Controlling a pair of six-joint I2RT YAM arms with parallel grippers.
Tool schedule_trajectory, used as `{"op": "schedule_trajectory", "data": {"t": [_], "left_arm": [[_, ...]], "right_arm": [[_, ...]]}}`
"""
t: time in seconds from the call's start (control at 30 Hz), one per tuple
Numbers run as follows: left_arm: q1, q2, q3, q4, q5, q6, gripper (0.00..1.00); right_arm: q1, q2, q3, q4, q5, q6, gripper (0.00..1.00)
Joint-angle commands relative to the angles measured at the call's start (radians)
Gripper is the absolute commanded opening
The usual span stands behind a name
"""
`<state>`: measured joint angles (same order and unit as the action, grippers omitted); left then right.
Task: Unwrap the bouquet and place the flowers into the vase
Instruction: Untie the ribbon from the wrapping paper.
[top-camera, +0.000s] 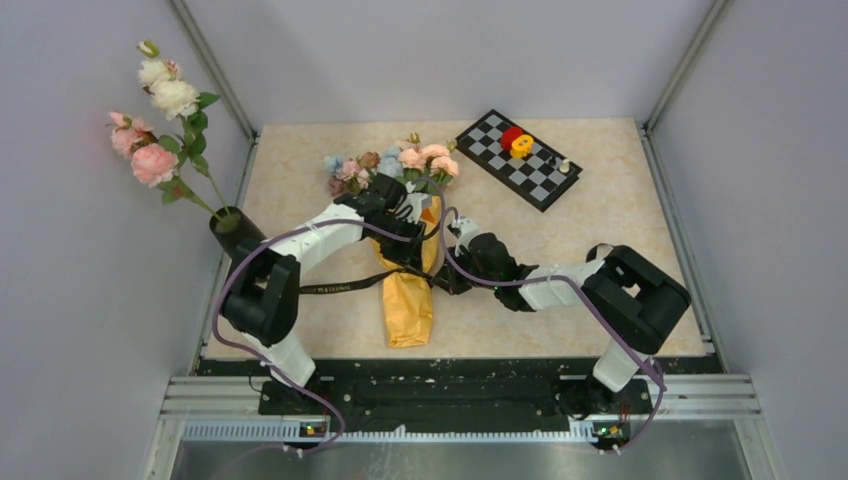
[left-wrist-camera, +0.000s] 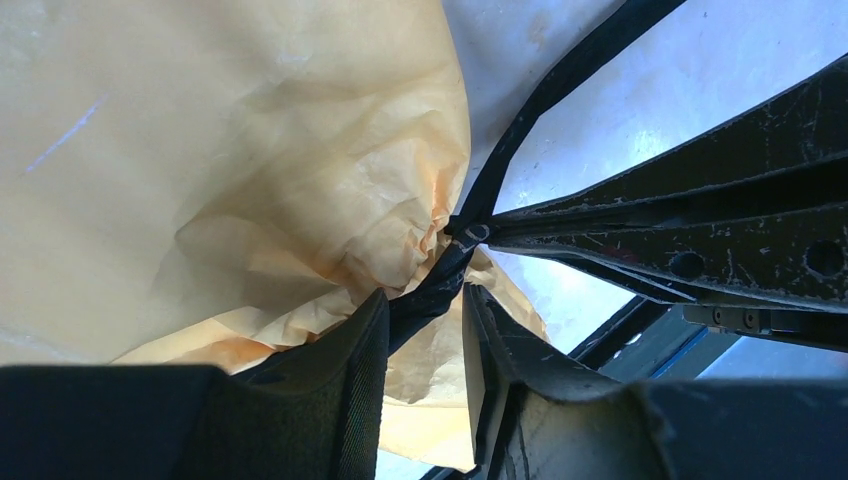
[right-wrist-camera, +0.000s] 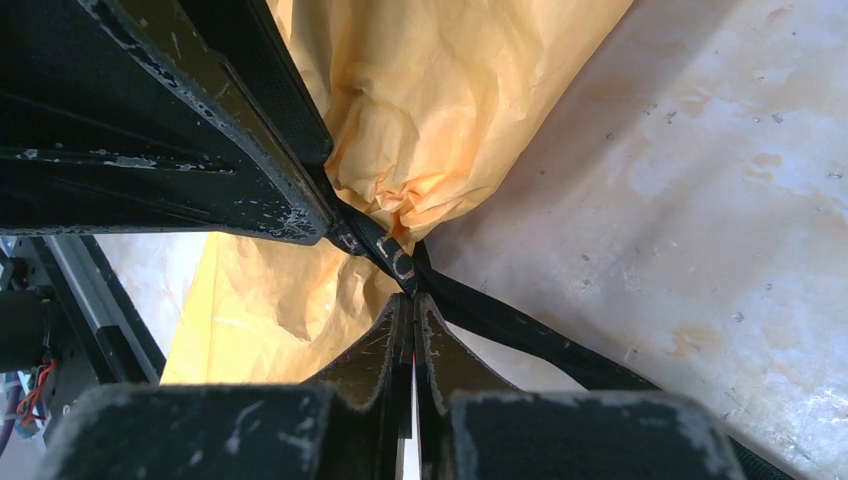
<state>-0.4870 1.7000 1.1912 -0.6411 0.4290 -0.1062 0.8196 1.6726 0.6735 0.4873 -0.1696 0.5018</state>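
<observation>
The bouquet lies in the middle of the table, its orange-yellow paper (top-camera: 409, 300) pointing toward me and the flowers (top-camera: 395, 165) at the far end. A black ribbon (left-wrist-camera: 520, 120) runs round the paper's waist, and one loose end (top-camera: 340, 287) trails left. My left gripper (left-wrist-camera: 426, 295) is open over that waist, with the ribbon passing between its fingers. My right gripper (right-wrist-camera: 414, 298) is shut on the ribbon (right-wrist-camera: 395, 262) right beside the paper (right-wrist-camera: 440, 110). In the top view both grippers (top-camera: 408, 240) (top-camera: 447, 243) meet at the wrap. The black vase (top-camera: 232, 230) stands at the left edge.
Long-stemmed pink and white roses (top-camera: 160, 120) stand in the vase. A chessboard (top-camera: 518, 158) with a red and yellow piece (top-camera: 517, 142) lies at the back right. Grey walls close in the table on three sides.
</observation>
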Motion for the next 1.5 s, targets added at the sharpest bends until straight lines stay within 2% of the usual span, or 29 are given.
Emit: {"op": "schedule_trajectory", "data": {"t": [0.0, 0.1, 0.17, 0.37, 0.53, 0.67, 0.77, 0.97, 1.47], "left_arm": [[-0.012, 0.008, 0.008, -0.002, 0.008, -0.002, 0.35], [-0.015, 0.012, 0.009, -0.002, 0.009, -0.004, 0.27], [-0.016, 0.013, 0.009, 0.000, 0.011, -0.005, 0.25], [-0.025, 0.028, 0.010, -0.002, 0.009, -0.007, 0.29], [-0.032, 0.033, 0.010, -0.001, -0.018, -0.006, 0.38], [-0.043, 0.036, 0.010, -0.001, -0.038, -0.004, 0.37], [-0.048, 0.034, 0.009, 0.003, -0.048, -0.004, 0.29], [-0.048, 0.023, 0.004, 0.006, -0.110, -0.014, 0.01], [-0.036, -0.085, -0.024, 0.045, -0.173, -0.041, 0.00]], "right_arm": [[-0.006, -0.039, -0.011, 0.054, 0.007, 0.004, 0.00], [-0.006, -0.039, -0.010, 0.053, 0.008, 0.005, 0.00], [-0.005, -0.039, -0.012, 0.055, 0.008, 0.006, 0.00], [-0.006, -0.039, -0.010, 0.060, 0.005, 0.006, 0.00], [-0.006, -0.039, -0.009, 0.061, 0.003, 0.007, 0.00], [-0.006, -0.039, -0.011, 0.064, 0.003, 0.007, 0.00], [-0.006, -0.042, -0.014, 0.065, 0.007, 0.008, 0.00], [-0.006, -0.060, -0.031, 0.055, 0.055, 0.019, 0.00], [-0.007, -0.076, -0.086, 0.059, 0.069, 0.052, 0.00]]}}
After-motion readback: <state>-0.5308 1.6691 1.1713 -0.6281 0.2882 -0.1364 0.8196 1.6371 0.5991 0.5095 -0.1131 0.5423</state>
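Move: The stretch of ribbon to pinch lies just past the left gripper's open tips: about 1 cm back, 1 cm to the right and 2 cm below. The wrapping paper's middle is some 1 cm back, 2 cm left and 4 cm below that hand; the flowers are about 20 cm ahead and 4 cm left, 2 cm below. From the right gripper, already shut on the ribbon, that stretch is roughly 2 cm ahead and 3 cm left, about level. Ease the left gripper down about 1.5 cm and slightly back to the ribbon beside the knot, shut its part-open fingers to pinch the strand, then lift about 1 cm. Keep the right gripper closed on its piece, still until the left has gripped, then draw it some 1.5 cm right, sinking nearly 1 cm, away from the paper. ##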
